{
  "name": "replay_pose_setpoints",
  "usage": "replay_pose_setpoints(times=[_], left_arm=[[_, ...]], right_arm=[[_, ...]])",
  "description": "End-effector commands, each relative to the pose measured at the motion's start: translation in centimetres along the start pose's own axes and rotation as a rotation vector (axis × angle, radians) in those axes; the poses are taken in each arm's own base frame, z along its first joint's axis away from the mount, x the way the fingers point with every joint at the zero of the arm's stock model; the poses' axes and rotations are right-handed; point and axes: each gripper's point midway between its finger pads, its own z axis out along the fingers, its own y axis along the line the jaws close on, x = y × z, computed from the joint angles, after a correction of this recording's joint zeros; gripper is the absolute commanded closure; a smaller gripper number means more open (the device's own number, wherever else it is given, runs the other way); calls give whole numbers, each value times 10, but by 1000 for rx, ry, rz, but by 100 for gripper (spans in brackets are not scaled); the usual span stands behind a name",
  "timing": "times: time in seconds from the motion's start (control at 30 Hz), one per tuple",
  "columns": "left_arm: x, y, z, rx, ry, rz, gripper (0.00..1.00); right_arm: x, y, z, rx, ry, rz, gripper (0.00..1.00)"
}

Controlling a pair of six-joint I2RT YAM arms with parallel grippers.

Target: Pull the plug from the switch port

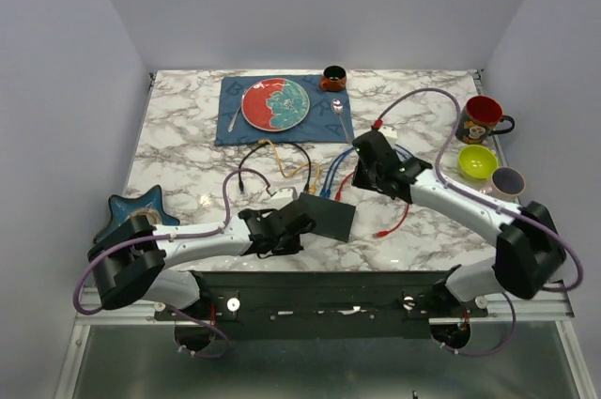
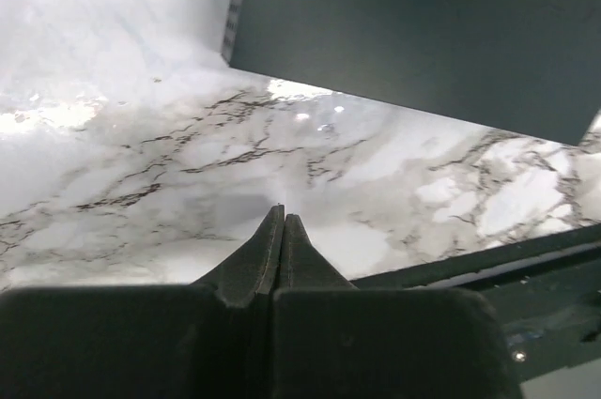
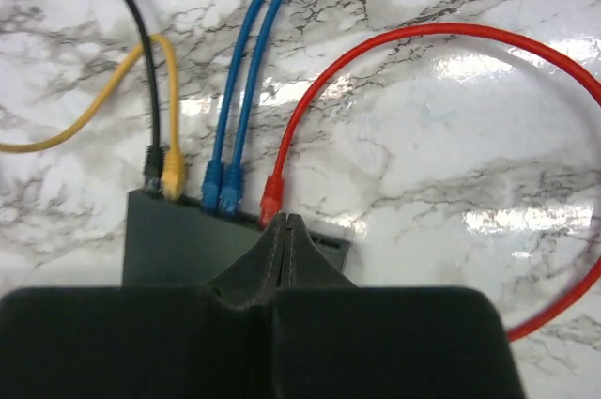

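Observation:
The switch (image 1: 331,216) is a flat dark box at the table's near middle, its sockets on the far edge. In the right wrist view a black plug (image 3: 152,162), a yellow plug (image 3: 173,179), two blue plugs (image 3: 223,181) and a red plug (image 3: 272,194) sit in the switch (image 3: 188,244). My right gripper (image 3: 285,219) is shut and empty, its tips just right of the red plug. It hangs beyond the switch's far edge (image 1: 368,164). My left gripper (image 2: 283,216) is shut and empty over bare marble, a short way from the switch's plain side (image 2: 423,33).
Cables loop over the marble behind the switch, with a red loop (image 1: 399,216) to its right. A blue placemat (image 1: 230,127) with a plate (image 1: 275,103) lies at the back. A red mug (image 1: 483,117), green bowl (image 1: 477,162) and small cup (image 1: 508,180) stand right. A blue star dish (image 1: 141,209) sits left.

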Motion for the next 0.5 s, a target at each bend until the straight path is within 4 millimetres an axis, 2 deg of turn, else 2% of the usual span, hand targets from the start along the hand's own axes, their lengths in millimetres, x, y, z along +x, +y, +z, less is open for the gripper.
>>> replay_pose_setpoints(times=[0.0,0.03,0.17,0.27,0.4,0.43,0.47], left_arm=[[0,18,5,-73,-16,-16,100],[0,19,5,-76,-17,-14,100],[-1,23,4,-81,-25,-13,100],[-2,23,7,-76,-22,-15,100],[-2,21,13,-76,-4,-7,100],[-2,18,15,-59,2,-5,100],[-3,17,16,-56,2,-8,100]], right_arm=[[18,-15,30,114,82,-71,99],[25,-18,38,130,104,-76,99],[38,-21,52,149,137,-81,99],[56,-24,60,146,190,-90,99],[80,-23,62,97,251,-72,99],[92,-29,60,99,272,-75,99],[93,-26,61,75,266,-69,99]])
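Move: The switch lies with its middle roughly 6 cm back and 6 cm to the left of the right hand, some 10 cm lower. The red plug in its far side is about 3 cm to that hand's left and 1 cm ahead, the pair of blue plugs about 6 cm left and 2 cm ahead; the loose red cable end lies 10 cm back and 9 cm to the right. From the left hand, the switch is about 8 cm ahead and 7 cm right. Towards the switch's far right corner, just right of the red plug, the right hand drops nearly straight down some 9 cm, fast at first and then slower, easing back about 1 cm at the end. The fingers stay shut and tip about 15 degrees steeper; whether they touch the corner can't be seen. The left hand, also shut, settles slightly down and left at the near side. ##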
